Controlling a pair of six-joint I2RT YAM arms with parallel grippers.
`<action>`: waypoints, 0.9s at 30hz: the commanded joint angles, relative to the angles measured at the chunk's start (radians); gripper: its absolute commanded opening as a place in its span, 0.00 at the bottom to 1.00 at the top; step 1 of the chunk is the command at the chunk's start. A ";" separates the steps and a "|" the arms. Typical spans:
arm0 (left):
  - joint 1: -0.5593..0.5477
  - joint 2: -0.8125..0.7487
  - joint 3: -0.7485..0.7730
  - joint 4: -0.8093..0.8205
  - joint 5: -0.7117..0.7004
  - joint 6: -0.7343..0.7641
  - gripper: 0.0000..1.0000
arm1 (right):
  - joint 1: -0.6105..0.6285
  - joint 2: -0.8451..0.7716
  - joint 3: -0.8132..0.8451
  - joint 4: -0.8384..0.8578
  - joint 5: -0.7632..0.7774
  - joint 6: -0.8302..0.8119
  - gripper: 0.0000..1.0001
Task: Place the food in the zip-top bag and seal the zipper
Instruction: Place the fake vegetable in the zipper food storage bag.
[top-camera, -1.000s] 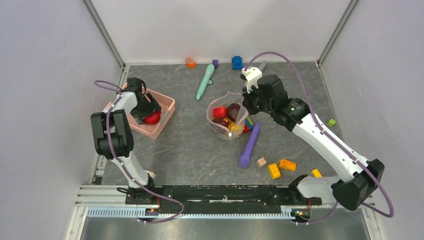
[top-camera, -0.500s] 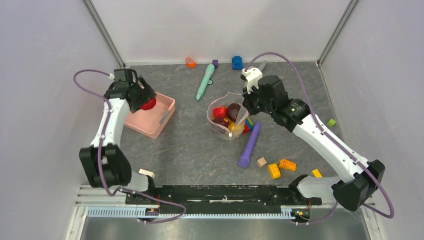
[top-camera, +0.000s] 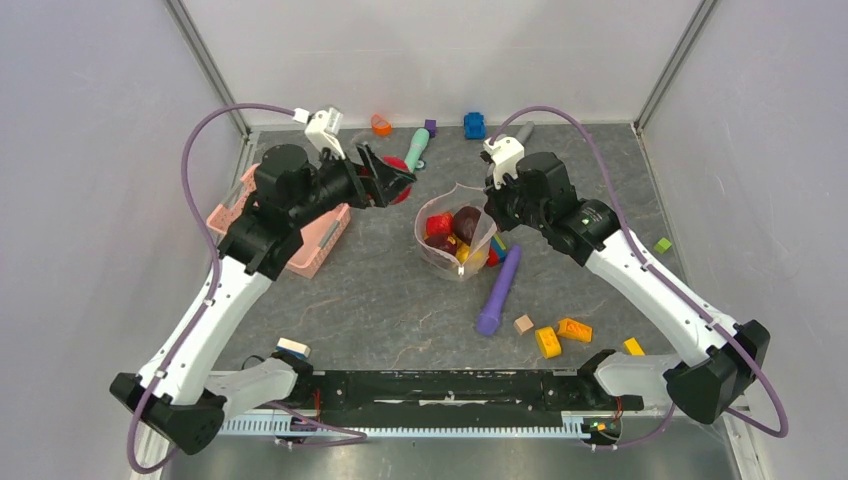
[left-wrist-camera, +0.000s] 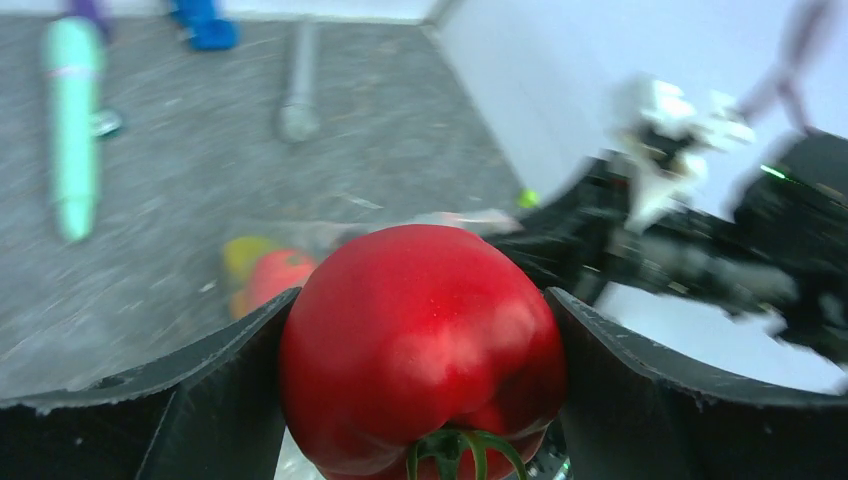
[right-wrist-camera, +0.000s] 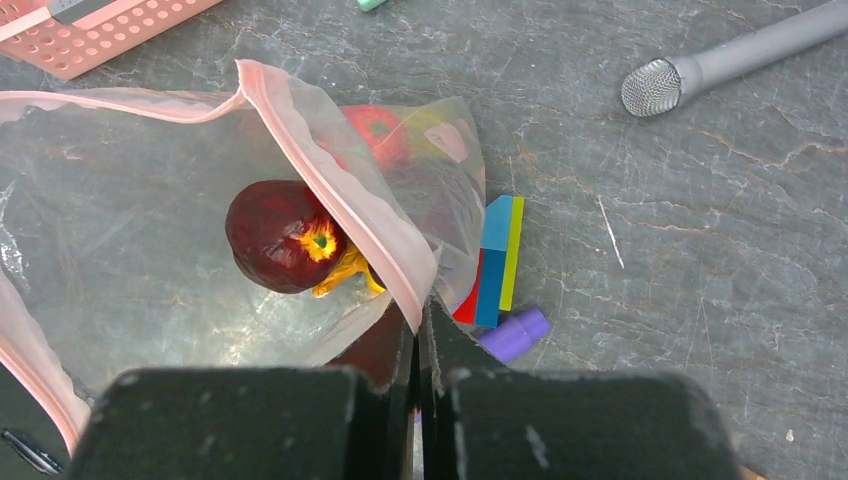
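My left gripper (left-wrist-camera: 422, 300) is shut on a piece of food, a glossy red tomato-like fruit (left-wrist-camera: 420, 340) with a green stem. In the top view it hangs (top-camera: 390, 180) above the table, left of the zip-top bag (top-camera: 455, 245) and apart from it. The clear bag stands with its mouth held open. Inside lie a red piece (top-camera: 438, 223), a dark maroon fruit (right-wrist-camera: 275, 235) and a yellow bit (top-camera: 470, 256). My right gripper (right-wrist-camera: 420, 315) is shut on the bag's right rim, pinching the pink zipper strip (right-wrist-camera: 330, 165).
The pink basket (top-camera: 322, 238) sits at the left, behind my left arm. A teal marker (top-camera: 412, 160) lies beyond the bag, a purple one (top-camera: 498, 290) to its right. Toy blocks (top-camera: 560, 335) are scattered at front right, more (top-camera: 474, 124) along the back wall. A grey microphone (right-wrist-camera: 740, 55) lies nearby.
My left arm lifted the red fruit out of the pink basket and swung it right, toward the bag. The right gripper and the bag stayed put.
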 joint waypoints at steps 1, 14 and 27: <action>-0.141 -0.025 -0.019 0.217 0.121 0.063 0.56 | -0.004 -0.034 -0.005 0.042 -0.012 -0.010 0.00; -0.422 0.206 0.124 0.119 -0.058 0.231 0.60 | -0.004 -0.051 -0.011 0.042 -0.013 -0.002 0.00; -0.511 0.295 0.158 0.005 -0.496 0.266 0.78 | -0.005 -0.078 -0.021 0.051 -0.012 0.003 0.00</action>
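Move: The left hand holds the tomato; the bag's open mouth lies about 12 cm to its right, 3 cm back and some 17 cm below. The right hand pinches the rim, with the mouth's middle roughly 8 cm to its left, 4 cm back and 6 cm below. On the table about 35 cm below the left hand, the triangular block lies 23 cm right and 5 cm ahead, and the purple microphone 23 cm right and 5 cm back. Still gripping the tomato between its fingers, the left hand sweeps about 14 cm right to the bag's mouth, drawing back some 6 cm and rising slightly before sinking about 8 cm and easing forward a little. It turns clockwise some 20 degrees, then partly back while its left side rolls up. The right hand stays, keeping its pinch on the rim. ##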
